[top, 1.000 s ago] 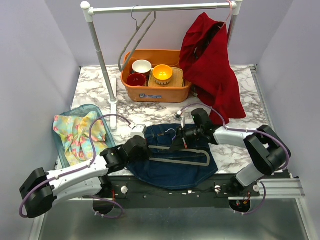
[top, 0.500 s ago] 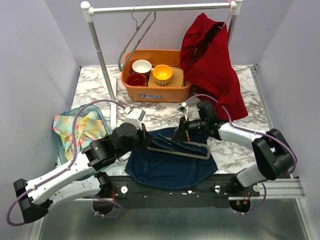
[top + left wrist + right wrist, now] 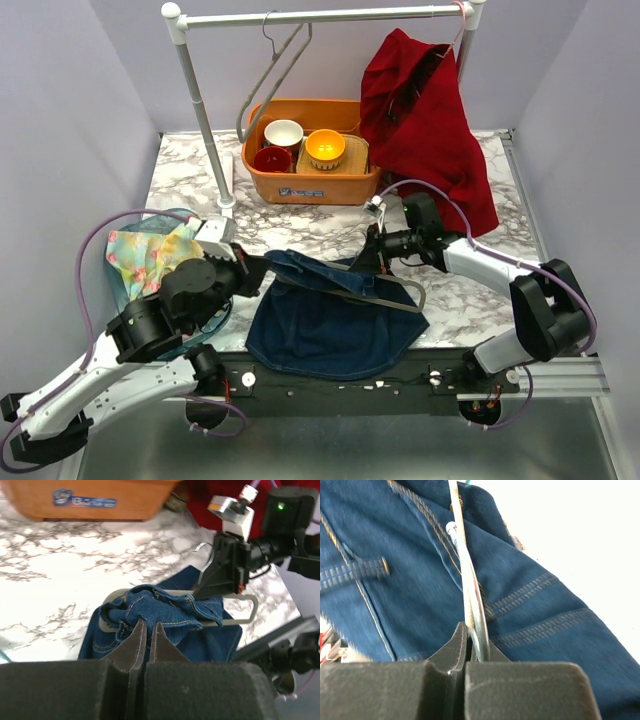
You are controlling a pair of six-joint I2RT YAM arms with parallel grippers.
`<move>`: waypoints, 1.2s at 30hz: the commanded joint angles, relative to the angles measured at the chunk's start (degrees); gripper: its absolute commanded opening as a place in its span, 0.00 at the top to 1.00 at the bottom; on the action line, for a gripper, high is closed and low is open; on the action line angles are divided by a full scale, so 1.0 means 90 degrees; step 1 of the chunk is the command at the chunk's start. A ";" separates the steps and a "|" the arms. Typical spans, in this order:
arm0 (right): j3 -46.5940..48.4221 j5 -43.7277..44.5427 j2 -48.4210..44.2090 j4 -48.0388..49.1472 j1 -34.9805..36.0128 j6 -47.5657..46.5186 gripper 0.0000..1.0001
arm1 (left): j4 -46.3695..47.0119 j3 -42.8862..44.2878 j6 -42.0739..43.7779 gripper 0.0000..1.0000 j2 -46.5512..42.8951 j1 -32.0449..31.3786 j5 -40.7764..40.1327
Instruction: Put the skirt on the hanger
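Note:
The dark blue denim skirt [image 3: 330, 325] lies at the table's front edge, its waistband bunched and lifted at the left. My left gripper [image 3: 262, 268] is shut on that waistband fold [image 3: 165, 605], fingertips pinching the denim [image 3: 146, 626]. The grey hanger [image 3: 395, 300] runs across the skirt, its bar partly inside the waistband [image 3: 240, 620]. My right gripper [image 3: 368, 258] is shut on the hanger near its hook and holds it tilted. From the right wrist, the hanger wire [image 3: 467, 580] rises out of the shut jaws [image 3: 472, 630] over the denim [image 3: 410, 580].
An orange basket [image 3: 310, 185] with three bowls stands at the back centre. A red garment [image 3: 425, 130] hangs from the white rail [image 3: 320, 15], beside an empty grey hanger [image 3: 275, 70]. The rack's pole [image 3: 205, 130] stands at the left, and a teal bin with floral cloth [image 3: 150, 260] lies in front of it.
My left gripper closed on the waistband, then rose and pulled it left and back. My right gripper lifted the hanger's hook end and moved slightly back.

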 commanded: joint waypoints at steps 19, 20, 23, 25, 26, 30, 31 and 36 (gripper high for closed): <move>0.0404 0.1008 0.0496 -0.1285 0.0063 -0.0793 0.99 | -0.0829 -0.1045 -0.1774 0.34 -0.1035 0.0015 -0.1481; 0.0394 0.1008 0.0486 -0.1285 0.0092 -0.0793 0.99 | -0.0809 -0.0879 -0.1548 0.32 -0.0967 0.0015 -0.1364; 0.0403 0.0989 0.0496 -0.1285 0.0102 -0.0793 0.99 | -0.0566 -0.0282 -0.0681 0.28 -0.0382 0.0015 -0.0428; 0.0423 0.0989 0.0506 -0.1294 0.0112 -0.0793 0.99 | 0.0095 -0.0242 -0.0423 0.27 0.0201 0.0005 0.0753; 0.0413 0.0969 0.0525 -0.1304 0.0112 -0.0793 1.00 | 0.0399 -0.0290 -0.0220 0.25 0.0437 -0.0024 0.1182; 0.0423 0.0950 0.0535 -0.1333 0.0112 -0.0802 0.99 | 0.1504 -0.0428 0.0064 0.21 0.1765 -0.1154 0.1326; 0.0433 0.0950 0.0525 -0.1333 0.0122 -0.0802 0.99 | 0.1747 -0.0341 0.0240 0.20 0.2367 -0.1486 0.0724; 0.0443 0.0891 0.0535 -0.1362 0.0112 -0.0802 0.99 | 0.1955 0.0497 0.1159 0.19 0.4206 -0.2894 -0.1037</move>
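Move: My left hand pinches the waistband of the denim skirt high up; the hanger's left end is about 4 cm ahead, 3 cm to the right and 9 cm below. The hanger neck is roughly 26 cm right, 5 cm ahead and 13 cm lower, its right end some 42 cm right, level fore-and-aft and 18 cm down. From my right hand, gripping the neck, the left end is about 23 cm left, 3 cm back and 3 cm higher. I lower the held waistband about 11 cm beside the hanger's left end, drifting left and turning counter-clockwise, and open my left fingers to let go. Then I lift that hand clear and sweep it, open, some 18 cm right across the skirt, swinging clockwise, sinking again and drawing back a little. My right hand keeps its grip on the neck, easing down 3 to 4 cm, fingertips tipping lower. ##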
